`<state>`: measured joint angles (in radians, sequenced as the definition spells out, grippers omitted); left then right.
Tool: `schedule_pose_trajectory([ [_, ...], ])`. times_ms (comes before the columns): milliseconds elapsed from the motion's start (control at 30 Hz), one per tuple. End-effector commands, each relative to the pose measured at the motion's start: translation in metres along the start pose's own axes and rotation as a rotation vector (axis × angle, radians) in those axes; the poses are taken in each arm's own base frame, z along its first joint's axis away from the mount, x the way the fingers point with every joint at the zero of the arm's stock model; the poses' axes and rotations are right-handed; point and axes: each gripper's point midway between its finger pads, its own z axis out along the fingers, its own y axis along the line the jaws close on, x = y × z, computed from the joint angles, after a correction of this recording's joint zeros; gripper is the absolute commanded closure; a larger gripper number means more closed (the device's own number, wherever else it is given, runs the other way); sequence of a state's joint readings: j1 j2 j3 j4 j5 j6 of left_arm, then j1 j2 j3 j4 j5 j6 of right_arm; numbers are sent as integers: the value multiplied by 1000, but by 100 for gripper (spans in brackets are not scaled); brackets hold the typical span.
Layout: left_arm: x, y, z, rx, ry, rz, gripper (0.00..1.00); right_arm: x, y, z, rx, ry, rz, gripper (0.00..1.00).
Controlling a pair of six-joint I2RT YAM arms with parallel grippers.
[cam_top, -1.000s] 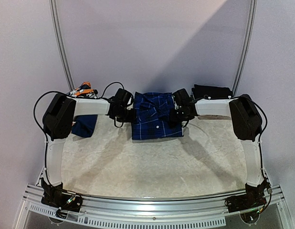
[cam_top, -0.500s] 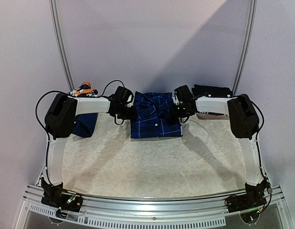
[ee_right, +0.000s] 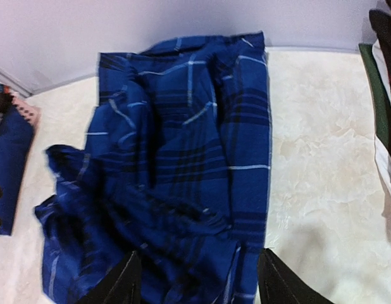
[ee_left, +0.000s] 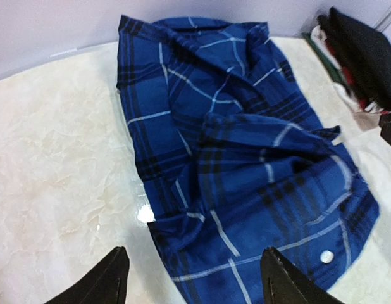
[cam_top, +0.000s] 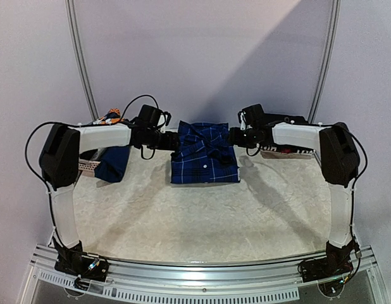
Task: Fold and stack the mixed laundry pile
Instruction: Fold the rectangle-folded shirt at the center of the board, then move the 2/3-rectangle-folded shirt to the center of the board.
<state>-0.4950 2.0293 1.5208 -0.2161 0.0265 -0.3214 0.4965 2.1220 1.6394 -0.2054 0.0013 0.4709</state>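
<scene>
A folded blue plaid shirt (cam_top: 204,154) lies at the back middle of the table. It fills the left wrist view (ee_left: 240,145) and the right wrist view (ee_right: 176,164). My left gripper (cam_top: 172,140) is at the shirt's left edge, open and empty (ee_left: 194,285), with the shirt's edge below its jaws. My right gripper (cam_top: 235,136) is at the shirt's right edge, open and empty (ee_right: 198,285), above the cloth. Black trousers (cam_top: 289,119) top a stack at the back right. A dark blue garment (cam_top: 113,163) and an orange patterned piece (cam_top: 111,116) lie at the back left.
The back wall stands just behind the shirt. The right stack (ee_right: 385,95) of folded pieces sits close to the shirt's right side. A pale lattice basket edge (cam_top: 88,164) shows under the left arm. The marbled table surface (cam_top: 202,215) stretches toward the arm bases.
Both grippers have moved toward the back wall along the shirt's sides, and both arms have stretched outward. The shirt has shifted slightly to the left.
</scene>
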Motion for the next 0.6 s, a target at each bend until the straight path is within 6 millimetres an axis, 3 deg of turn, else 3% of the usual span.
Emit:
schedule_pose_trajectory([
  [0,4,-18,-20,61,-21,45,32,-8,30,-38,-134,-49,-72,36],
  [33,8,-22,-22,71,-15,51,34,-8,33,-45,-141,-56,-91,36],
  [167,25,-59,-22,143,16,104,44,20,41,-51,-160,-2,-143,38],
  [300,38,-97,-13,210,51,149,54,47,34,-50,-140,52,-151,40],
  [433,54,-121,5,250,111,177,59,58,23,-58,-112,57,-128,42],
  [567,75,-131,25,270,178,187,60,68,13,-64,-80,71,-124,42],
])
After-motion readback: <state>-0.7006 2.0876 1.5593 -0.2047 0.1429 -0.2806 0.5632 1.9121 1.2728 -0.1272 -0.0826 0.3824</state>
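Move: Both my open hands hang some 9 cm above the shirt's long sides. From my left hand, the shirt's middle is about 10 cm right and 2 ahead, its white button 11 cm right and 4 back. The basket of clothes is some 25 cm left and 2 ahead. For my right hand, the shirt's near right corner lies about 12 cm back and 2 right, its middle 10 cm left and level. The folded stack is roughly 19 cm right and 5 ahead. I sweep my left hand about 12 cm to the right and 7 back, in over the shirt towards the button, turning some 20 degrees clockwise and narrowing the fingers to about half their opening. Meanwhile I draw my right hand back about 9 cm along the shirt's right side, first rising, then sinking towards the near right corner, fingers still open, turned slightly counter-clockwise. ##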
